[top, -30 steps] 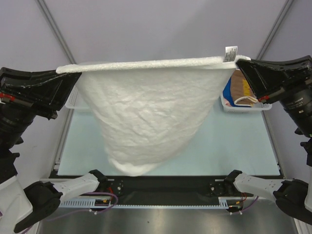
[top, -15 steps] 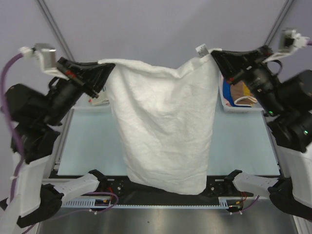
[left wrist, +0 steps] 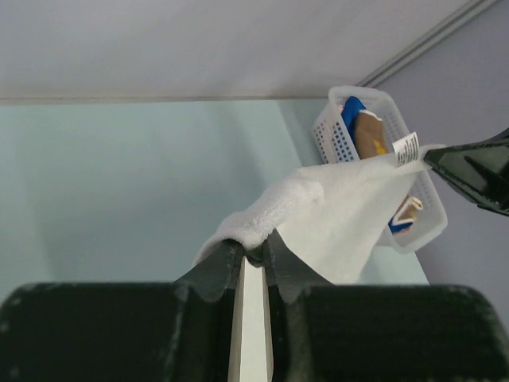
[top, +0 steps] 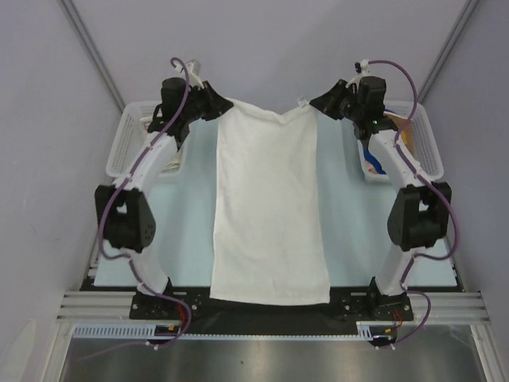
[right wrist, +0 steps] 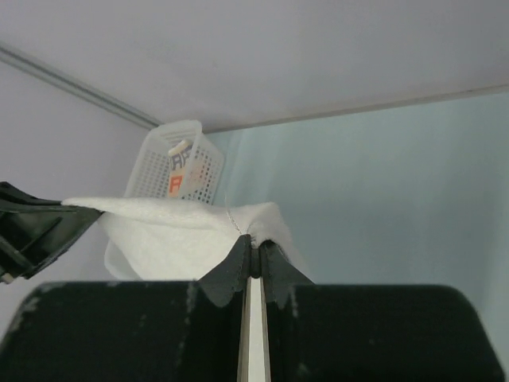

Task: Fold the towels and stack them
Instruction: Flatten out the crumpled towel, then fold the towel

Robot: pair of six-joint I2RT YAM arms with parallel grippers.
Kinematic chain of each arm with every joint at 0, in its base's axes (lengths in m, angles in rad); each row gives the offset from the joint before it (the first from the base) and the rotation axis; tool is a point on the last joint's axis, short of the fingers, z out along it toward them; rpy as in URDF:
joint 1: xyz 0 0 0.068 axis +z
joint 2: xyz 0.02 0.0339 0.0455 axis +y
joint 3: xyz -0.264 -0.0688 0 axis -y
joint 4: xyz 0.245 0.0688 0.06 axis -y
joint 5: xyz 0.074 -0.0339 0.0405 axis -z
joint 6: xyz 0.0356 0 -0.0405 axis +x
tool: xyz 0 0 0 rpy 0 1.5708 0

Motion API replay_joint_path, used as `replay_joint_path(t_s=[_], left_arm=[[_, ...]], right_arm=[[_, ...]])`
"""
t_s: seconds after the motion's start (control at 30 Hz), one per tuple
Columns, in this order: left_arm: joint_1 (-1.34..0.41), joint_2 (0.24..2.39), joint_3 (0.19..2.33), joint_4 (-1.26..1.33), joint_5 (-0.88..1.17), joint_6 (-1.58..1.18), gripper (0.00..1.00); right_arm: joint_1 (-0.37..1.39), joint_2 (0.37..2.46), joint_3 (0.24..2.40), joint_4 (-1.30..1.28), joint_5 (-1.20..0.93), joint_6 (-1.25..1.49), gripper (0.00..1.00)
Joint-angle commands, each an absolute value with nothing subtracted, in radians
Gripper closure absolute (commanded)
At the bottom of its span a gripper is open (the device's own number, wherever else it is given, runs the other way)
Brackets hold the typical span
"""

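Note:
A plain white towel [top: 269,215] is held stretched lengthwise in the air above the table, its near hem hanging over the front edge. Its two far corners are lifted. My left gripper [top: 224,104] is shut on the far left corner, and my right gripper [top: 316,103] is shut on the far right corner, next to the small label. In the left wrist view the left gripper [left wrist: 254,253] pinches the towel [left wrist: 342,215]. The right wrist view has the right gripper [right wrist: 253,248] pinching the towel's [right wrist: 175,223] edge. More towels sit in both baskets.
A white mesh basket [top: 119,155] stands at the far left, with a cream towel with orange letters [right wrist: 181,171] in it. Another basket [top: 432,151] at the far right holds brown and blue towels [left wrist: 362,127]. The pale green table [top: 179,231] shows beside the towel.
Both arms have swung from high near the camera down and away to the far end of the table. The white towel went from hanging spread out to being held stretched lengthwise in the air above the table.

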State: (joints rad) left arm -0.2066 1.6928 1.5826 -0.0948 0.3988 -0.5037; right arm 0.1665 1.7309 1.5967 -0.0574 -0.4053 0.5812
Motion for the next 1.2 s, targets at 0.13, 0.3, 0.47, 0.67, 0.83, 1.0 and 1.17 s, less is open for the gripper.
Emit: replay_joint_path(t_s=[0.13, 0.3, 0.47, 0.67, 0.83, 1.0, 1.17], left_arm=[[-0.129, 2.11, 2.017, 0.025, 0.546, -0.618, 1.0], [-0.098, 2.304, 2.293, -0.022, 0.581, -0.659, 1.0], [-0.092, 2.372, 2.293, 0.018, 0.606, -0.696, 1.0], [-0.091, 2.248, 2.004, 0.115, 0.604, -0.735, 1.0], [-0.087, 2.109, 1.708, 0.167, 0.594, -0.801, 1.0], [-0.089, 1.953, 1.511, 0.069, 0.559, -0.811, 0.97], [-0.087, 1.803, 1.321, -0.05, 0.544, -0.824, 1.0]], right_arm=[[0.104, 2.1, 2.033, 0.106, -0.546, 0.716, 1.0], [0.081, 2.362, 2.334, 0.023, -0.569, 0.768, 1.0], [0.077, 2.413, 2.332, 0.032, -0.578, 0.81, 1.0], [0.069, 2.298, 2.116, 0.048, -0.561, 0.804, 1.0], [0.063, 2.171, 1.867, 0.005, -0.551, 0.79, 1.0], [0.06, 1.976, 1.628, -0.075, -0.528, 0.765, 1.0], [0.063, 1.818, 1.356, -0.101, -0.511, 0.756, 1.0]])
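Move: Both hands hold the towel's far corners. For the left hand, the middle of the bare table strip for its far edge lies some 14 cm ahead, 11 cm right and 30 below; for the right hand, about 13 ahead, 11 left and 30 below. The left basket stands roughly 9 cm ahead and 25 left of the left hand, the right basket about 8 ahead and 25 right of the right hand, both some 26 below. Both hands swing forward together about 15 cm while dipping some 5 cm, carrying the pinched corners out over the table between the baskets, and all but halt there. Then they sink and draw back level with each other by the same 15 cm, the fingertips tipping down nearly 30 degrees, easing up a couple of centimetres at the end without loosening their grip on the corners. ##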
